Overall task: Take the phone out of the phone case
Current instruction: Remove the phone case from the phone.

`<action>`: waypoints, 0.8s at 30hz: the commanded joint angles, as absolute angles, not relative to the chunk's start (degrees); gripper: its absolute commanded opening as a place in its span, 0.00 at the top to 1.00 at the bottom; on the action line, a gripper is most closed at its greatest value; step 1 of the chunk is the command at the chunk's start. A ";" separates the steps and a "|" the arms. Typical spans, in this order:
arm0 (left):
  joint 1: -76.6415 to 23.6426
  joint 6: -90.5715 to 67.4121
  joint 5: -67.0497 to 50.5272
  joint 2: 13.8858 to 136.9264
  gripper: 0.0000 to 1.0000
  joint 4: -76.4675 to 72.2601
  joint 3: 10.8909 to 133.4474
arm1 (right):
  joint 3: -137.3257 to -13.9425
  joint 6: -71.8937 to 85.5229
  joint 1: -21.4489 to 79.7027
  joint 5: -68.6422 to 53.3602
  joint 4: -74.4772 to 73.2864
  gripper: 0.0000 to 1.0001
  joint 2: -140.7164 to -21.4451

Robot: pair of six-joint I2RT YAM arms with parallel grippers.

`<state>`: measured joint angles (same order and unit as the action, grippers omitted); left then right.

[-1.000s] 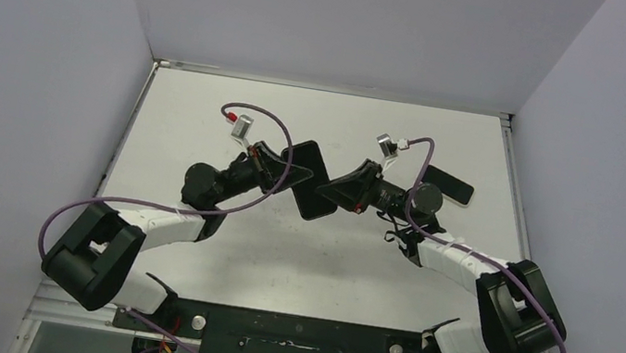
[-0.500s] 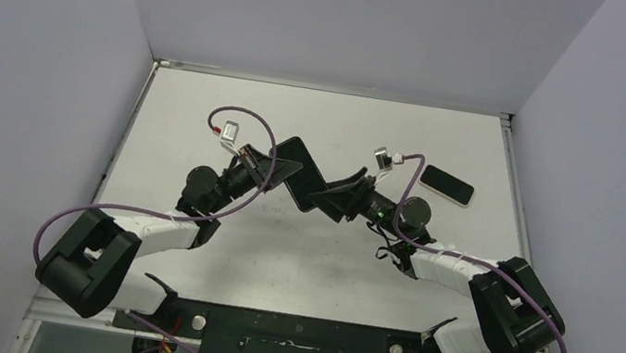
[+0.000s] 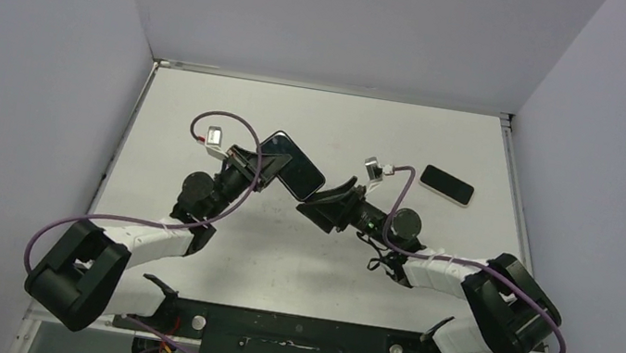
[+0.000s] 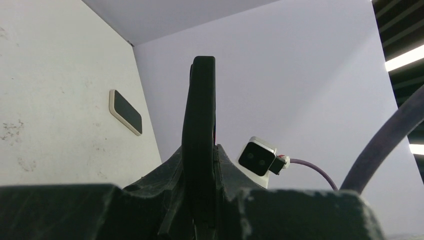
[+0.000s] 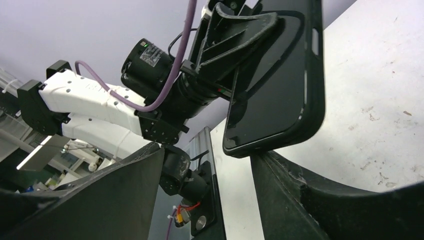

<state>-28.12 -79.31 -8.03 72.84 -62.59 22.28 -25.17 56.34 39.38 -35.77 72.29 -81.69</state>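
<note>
My left gripper (image 3: 271, 168) is shut on the black phone case (image 3: 292, 165) and holds it above the table. In the left wrist view the case (image 4: 200, 100) stands edge-on between the closed fingers (image 4: 165, 172). A dark glossy face that looks like the phone's screen fills its rim (image 5: 272, 85). My right gripper (image 3: 324, 203) is open at the case's lower right corner. In the right wrist view its fingers (image 5: 125, 185) stand wide apart, and one fingertip sits just under the case's bottom edge.
A white-edged phone with a black screen (image 3: 447, 184) lies flat on the table at the back right; it shows in the left wrist view (image 4: 126, 112). Purple cables loop over both wrists. White walls enclose the table on three sides.
The right gripper has let go of the case's corner and opened. The left arm has carried the case down and toward the far left; the right gripper followed leftward.
</note>
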 commanded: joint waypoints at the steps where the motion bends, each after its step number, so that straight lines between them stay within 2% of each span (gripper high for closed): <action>1: -28.80 -80.73 -4.77 69.31 1.00 -67.07 21.62 | -25.33 58.05 39.97 -33.89 83.34 0.38 -84.42; 12: -30.13 -80.79 -2.90 65.94 1.00 -64.76 20.04 | -27.20 59.48 40.68 -34.30 88.85 0.56 -88.99; 15: -30.35 -81.15 -2.47 65.77 1.00 -64.62 19.78 | -27.46 59.22 40.86 -34.60 89.70 0.66 -89.62; 23: -30.77 -82.65 -4.23 67.28 1.00 -62.99 20.59 | -27.67 53.96 40.78 -37.29 90.28 0.99 -90.09; 24: -30.77 -82.88 -4.54 67.66 1.00 -62.87 20.71 | -27.79 52.92 40.79 -37.79 89.76 1.00 -89.98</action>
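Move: My right fingers are wide open, with the nearest corner of the phone case only about 2 cm to their left, level fore and aft and at about the same height. The phone's middle is some 7 cm ahead and 4 cm left. My left fingers, already pinching the phone and case, are about 8 cm ahead and 7 cm left. From my left hand that corner lies roughly 7 cm back and 5 cm right. I close my right fingers from wide open to nearly shut on the phone case's near corner, easing the hand about 1 cm left and 1 cm down first; the grip effort climbs sharply as they pinch. Meanwhile my left hand keeps its hold on phone and case and draws them back about 1.5 cm, barely turning. ##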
